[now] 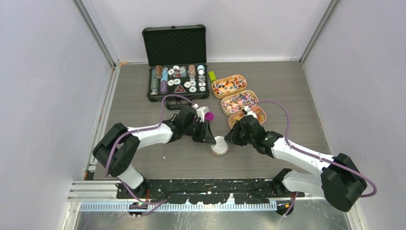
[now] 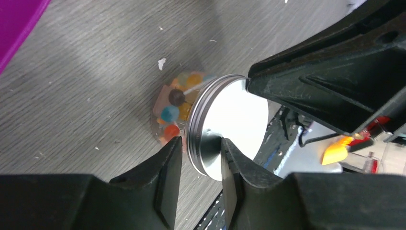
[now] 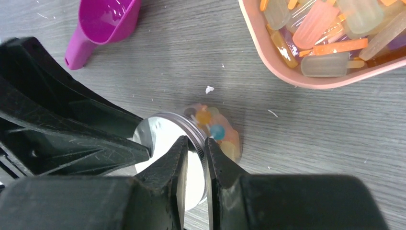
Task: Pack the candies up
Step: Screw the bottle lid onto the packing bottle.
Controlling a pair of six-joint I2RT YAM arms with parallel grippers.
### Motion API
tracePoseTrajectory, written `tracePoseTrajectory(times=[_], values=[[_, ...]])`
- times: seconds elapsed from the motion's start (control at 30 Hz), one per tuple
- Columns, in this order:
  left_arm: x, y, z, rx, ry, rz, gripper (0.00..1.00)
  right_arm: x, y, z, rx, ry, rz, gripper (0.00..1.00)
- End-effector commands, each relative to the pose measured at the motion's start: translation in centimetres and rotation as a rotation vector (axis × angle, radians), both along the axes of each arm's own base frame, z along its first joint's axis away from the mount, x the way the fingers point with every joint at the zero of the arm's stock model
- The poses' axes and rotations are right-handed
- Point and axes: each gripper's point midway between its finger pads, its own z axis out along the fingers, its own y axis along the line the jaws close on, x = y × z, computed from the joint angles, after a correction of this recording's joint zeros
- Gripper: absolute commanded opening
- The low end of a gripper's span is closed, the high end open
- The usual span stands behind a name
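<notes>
A small clear jar of candies (image 1: 219, 146) stands on the table between the two arms, with a silver screw lid (image 2: 234, 120) on it. Round candies (image 2: 174, 108) in orange, blue and brown show through the glass, and in the right wrist view (image 3: 215, 127) too. My left gripper (image 2: 201, 148) straddles the lid's rim, one finger on the lid's top and one against the jar's side. My right gripper (image 3: 196, 146) pinches the lid's rim (image 3: 191, 127) from the opposite side, jaws nearly together. More candies (image 3: 325, 28) fill a pink tray (image 3: 287, 67).
A magenta scoop (image 1: 209, 115) lies just behind the jar. Three oval trays (image 1: 229, 86) of sweets sit in a row at the right rear. An open black case (image 1: 177, 79) with poker chips stands at the back, with a yellow-green block (image 1: 212, 75) beside it.
</notes>
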Motion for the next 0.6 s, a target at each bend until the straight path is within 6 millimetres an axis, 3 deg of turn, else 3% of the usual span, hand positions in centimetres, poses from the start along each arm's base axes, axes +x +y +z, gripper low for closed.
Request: tracePoseTrajectory(times=[0.0,0.17,0.3,0.47,0.57], values=[[-2.9,2.0,-5.4,0.047,0.138,0.027,0.36,-1.5,-1.8,-3.8,-0.07,0.076,-0.036,0.22],[-2.0,0.3,-1.8,-0.063,0.081,-0.022,0.53,-0.1,-1.0,-1.7,-0.046,0.026,-0.035,0.26],[-0.8,0.6,0.7,-0.023,-0.006,-0.03,0.61,1.3,-1.4,1.1,-0.062,-0.031,-0.049,0.31],[-1.1,1.6,1.1,0.016,-0.027,-0.023,0.62,1.6,-2.3,4.2,-0.068,-0.081,-0.042,0.42],[-1.3,1.4,1.0,-0.005,-0.01,-0.017,0.61,0.5,-1.8,4.3,-0.035,-0.056,0.0,0.46]])
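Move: The bottle lid, already sitting on the packing bottle, lies between the hands: its middle is about 3 cm right of and 1 cm back from the left hand, and 3 cm left of and 1 cm back from the right, nearly level with both. The purple scoop lies some 15 cm ahead and 2 cm left of the left hand, on the table. The peach candy tray is roughly 15 cm ahead and 8 cm right of the right hand. The lid's rim is let go on both sides. The left hand first edges back and dips under 1 cm with a slight roll that it undoes, then draws left and rises a little, its fingers opening wide. The right creeps forward, then pulls away about 2 cm right and 2 cm up, opening partway. ##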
